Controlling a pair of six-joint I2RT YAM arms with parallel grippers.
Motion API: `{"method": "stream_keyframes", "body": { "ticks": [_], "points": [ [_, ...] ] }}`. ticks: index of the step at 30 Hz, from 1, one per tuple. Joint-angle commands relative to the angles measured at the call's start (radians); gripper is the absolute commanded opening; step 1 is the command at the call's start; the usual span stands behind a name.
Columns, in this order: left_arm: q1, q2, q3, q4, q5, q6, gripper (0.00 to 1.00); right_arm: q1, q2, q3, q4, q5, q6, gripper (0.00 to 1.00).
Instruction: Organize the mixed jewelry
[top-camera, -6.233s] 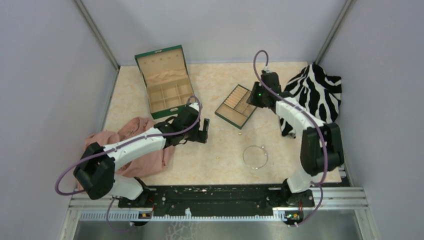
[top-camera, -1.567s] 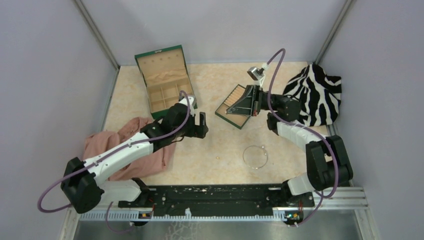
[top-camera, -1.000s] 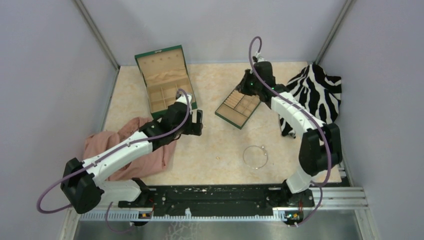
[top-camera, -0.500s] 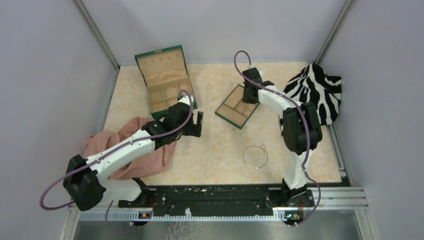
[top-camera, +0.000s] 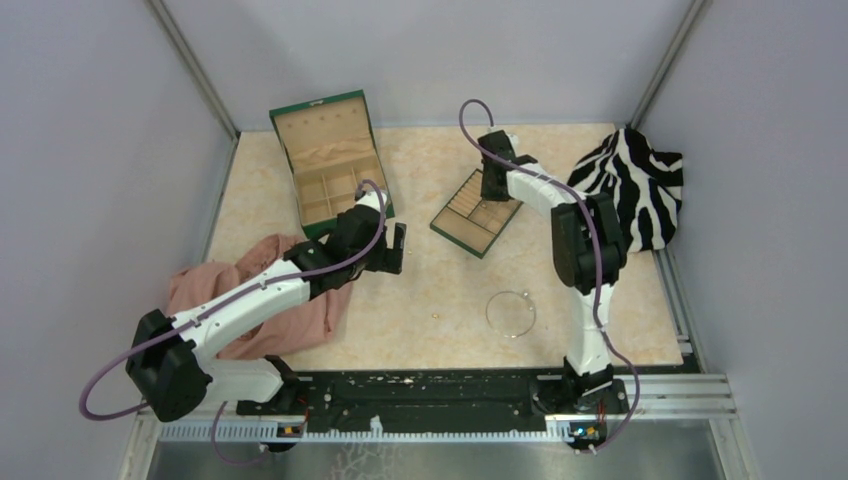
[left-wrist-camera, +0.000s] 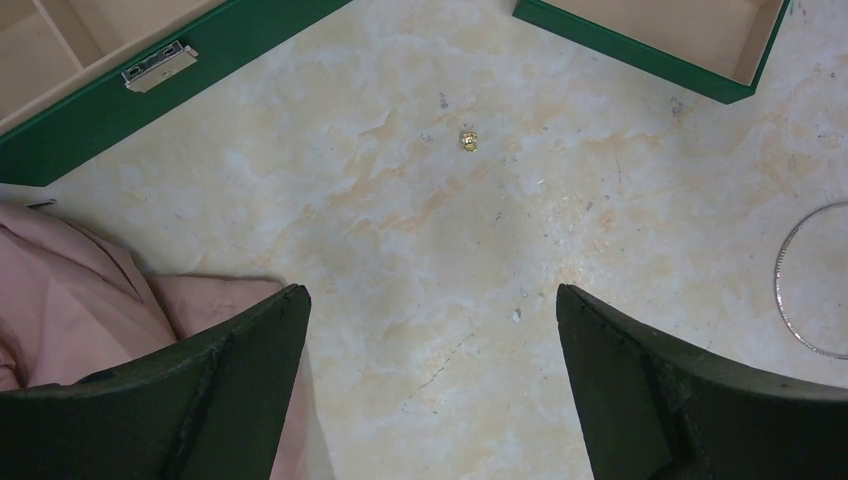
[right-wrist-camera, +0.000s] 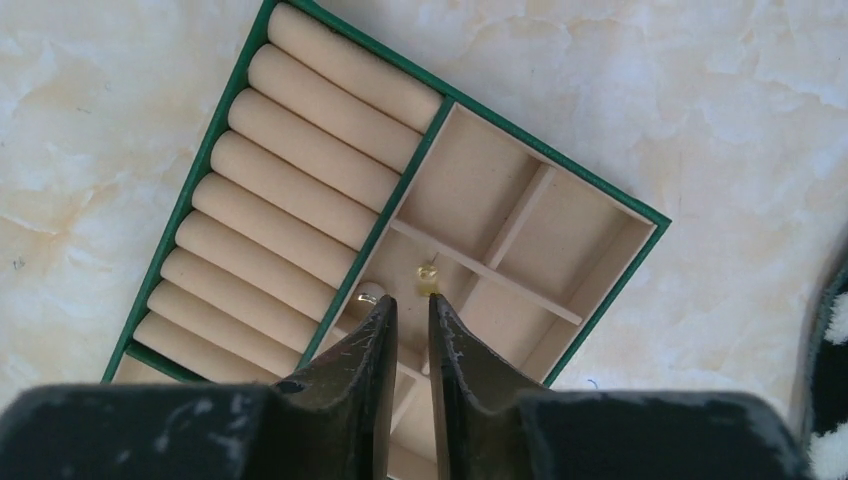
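Observation:
A tiny gold bead (right-wrist-camera: 428, 275) sits just past my right gripper's (right-wrist-camera: 410, 297) tips, touching the right finger's end, over a small compartment of the tan tray (right-wrist-camera: 480, 190). The jaws stand a narrow gap apart with nothing between them. A small silvery piece (right-wrist-camera: 368, 297) lies beside the left fingertip. From above, the right gripper (top-camera: 490, 190) hangs over the tray (top-camera: 470, 215). My left gripper (top-camera: 395, 250) (left-wrist-camera: 428, 292) is wide open over bare table. Another gold bead (left-wrist-camera: 467, 141) (top-camera: 436, 316) lies loose. The thin wire hoop (top-camera: 487, 313) (left-wrist-camera: 779, 285) lies near the front.
An open green box (top-camera: 330, 165) (left-wrist-camera: 230, 40) stands at the back left. A pink cloth (top-camera: 270, 300) (left-wrist-camera: 70, 290) lies under my left arm. A zebra-striped cloth (top-camera: 635, 185) (right-wrist-camera: 835, 320) is heaped at the right wall. The tray's corner (left-wrist-camera: 640, 60) shows ahead of the left gripper.
My right arm came down over the tray and its jaws parted slightly, with the gold bead now at their tips. The left arm rose a little.

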Motion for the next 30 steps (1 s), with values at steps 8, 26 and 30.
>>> {"method": "stream_keyframes", "body": {
  "ticks": [8,26,30],
  "points": [
    [0.005,-0.005,0.025,-0.009,-0.006,-0.014,0.99,0.004,-0.097,0.012,0.01,0.02,-0.033,0.24],
    [0.284,-0.029,0.029,-0.077,0.07,-0.145,0.99,0.553,-0.631,-0.668,0.13,-0.085,0.116,0.5],
    [0.289,-0.035,0.028,-0.062,0.068,-0.144,0.99,0.661,-0.579,-0.659,0.113,-0.06,0.054,0.51]
  ]
}}
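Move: Behind and to the left of the right hand, which is over the small tray, the next gold earring lies alone on the table, about 28 cm back, 13 cm left and some 3 cm below the fingertips. A second gold earring lies 13 cm back and 19 cm left of that hand. The bracelet ring's middle is roughly 27 cm back and 6 cm right of it. From the left hand, the aimed-at earring is about 10 cm back, 11 cm right and 11 cm below. Leaving the earring it has just set in the tray, the right hand rises about 6 cm and swings back and left over the table, then sinks again towards the lone gold earring. It travels some 27 cm back and 12 cm left, turning about 30 degrees counter-clockwise, its fingers spreading to half open. The wide-open left hand moves off to the left and slightly forward, empty. ##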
